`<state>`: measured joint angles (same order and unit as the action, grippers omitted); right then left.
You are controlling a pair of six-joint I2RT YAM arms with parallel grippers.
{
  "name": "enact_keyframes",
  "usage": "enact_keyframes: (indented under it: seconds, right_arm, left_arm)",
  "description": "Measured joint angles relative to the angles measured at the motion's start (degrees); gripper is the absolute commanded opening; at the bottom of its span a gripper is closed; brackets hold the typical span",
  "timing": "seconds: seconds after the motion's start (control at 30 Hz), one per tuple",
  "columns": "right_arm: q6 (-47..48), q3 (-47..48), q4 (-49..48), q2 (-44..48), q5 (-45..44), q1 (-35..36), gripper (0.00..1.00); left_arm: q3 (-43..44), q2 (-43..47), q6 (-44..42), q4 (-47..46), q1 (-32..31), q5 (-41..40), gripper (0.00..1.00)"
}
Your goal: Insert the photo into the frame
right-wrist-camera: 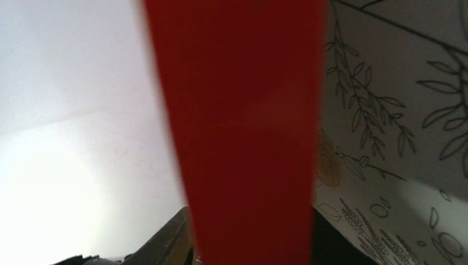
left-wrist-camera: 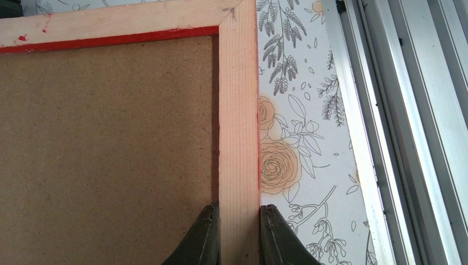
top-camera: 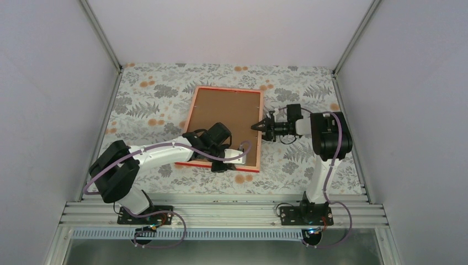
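The frame (top-camera: 229,89) lies back-up on the flowered cloth, its pale rails around a brown backing board (top-camera: 221,118). My left gripper (top-camera: 243,150) is at the frame's near right corner. In the left wrist view it (left-wrist-camera: 238,221) is shut across the pale wooden rail (left-wrist-camera: 238,110), one finger on each side. My right gripper (top-camera: 258,126) meets the frame's right edge from the side. In the right wrist view the red rail (right-wrist-camera: 243,110) fills the gap of the right gripper (right-wrist-camera: 251,237), whose fingers (right-wrist-camera: 174,237) lie against it. The photo is hidden.
An aluminium rail (top-camera: 221,212) runs along the near table edge, close to the frame's corner (left-wrist-camera: 386,138). White walls stand on three sides. In the right wrist view a blurred white area (right-wrist-camera: 72,138) lies left of the red rail.
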<state>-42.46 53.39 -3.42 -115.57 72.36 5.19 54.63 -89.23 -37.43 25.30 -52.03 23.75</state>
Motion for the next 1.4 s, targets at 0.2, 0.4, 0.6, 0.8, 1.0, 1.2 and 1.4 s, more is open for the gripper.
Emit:
enact_keyframes:
  seconds: [0.2, 0.4, 0.6, 0.8, 1.0, 1.2, 1.4]
  right_arm:
    - [0.52, 2.05, 2.25, 0.02, -1.20, -0.15, 0.22]
    - [4.26, 5.16, 5.77, 2.38, -2.45, -0.52, 0.04]
    - [8.98, 10.16, 13.94, 5.86, -4.85, -1.16, 0.04]
    - [13.33, 16.33, 25.51, 11.26, -7.78, -2.27, 0.04]
    - [24.57, 25.97, 37.40, 17.90, -12.96, -2.25, 0.04]
    - [38.49, 39.41, 45.35, 22.45, -21.35, -2.27, 0.04]
    - [51.34, 49.24, 51.45, 23.80, -30.80, -1.75, 0.03]
  left_arm:
    - [0.00, 0.04, 0.92, -1.53, -0.07, -1.27, 0.08]
    - [1.05, 1.49, 0.87, -1.88, 0.46, -3.45, 0.45]
    - [7.17, 4.76, 0.76, -0.76, 5.75, -4.04, 0.84]
    - [14.99, 7.45, 3.10, 0.35, 14.62, -6.01, 1.00]
    - [22.97, 6.78, 10.64, 0.46, 28.85, -7.87, 1.00]
    - [25.79, 6.12, 17.22, 0.15, 36.30, -10.43, 1.00]
    - [25.83, 6.08, 20.90, 0.09, 39.76, -11.45, 1.00]
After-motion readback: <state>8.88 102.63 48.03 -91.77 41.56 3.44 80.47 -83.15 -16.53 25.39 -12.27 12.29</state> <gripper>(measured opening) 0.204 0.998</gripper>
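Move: The frame's right rail already sits between the right hand's fingers, with the brown backing board's middle about 13 cm to that hand's left and level with it fore and aft. The near right corner is some 15 cm straight back. The left hand still pinches the near rail; from it the board's middle lies about 14 cm ahead and 5 cm left, and the right rail's middle 13 cm ahead and 9 cm right. Right hand closes on right rail, rises 30 cm while tilting; left lets go, moves forward, up and left. ##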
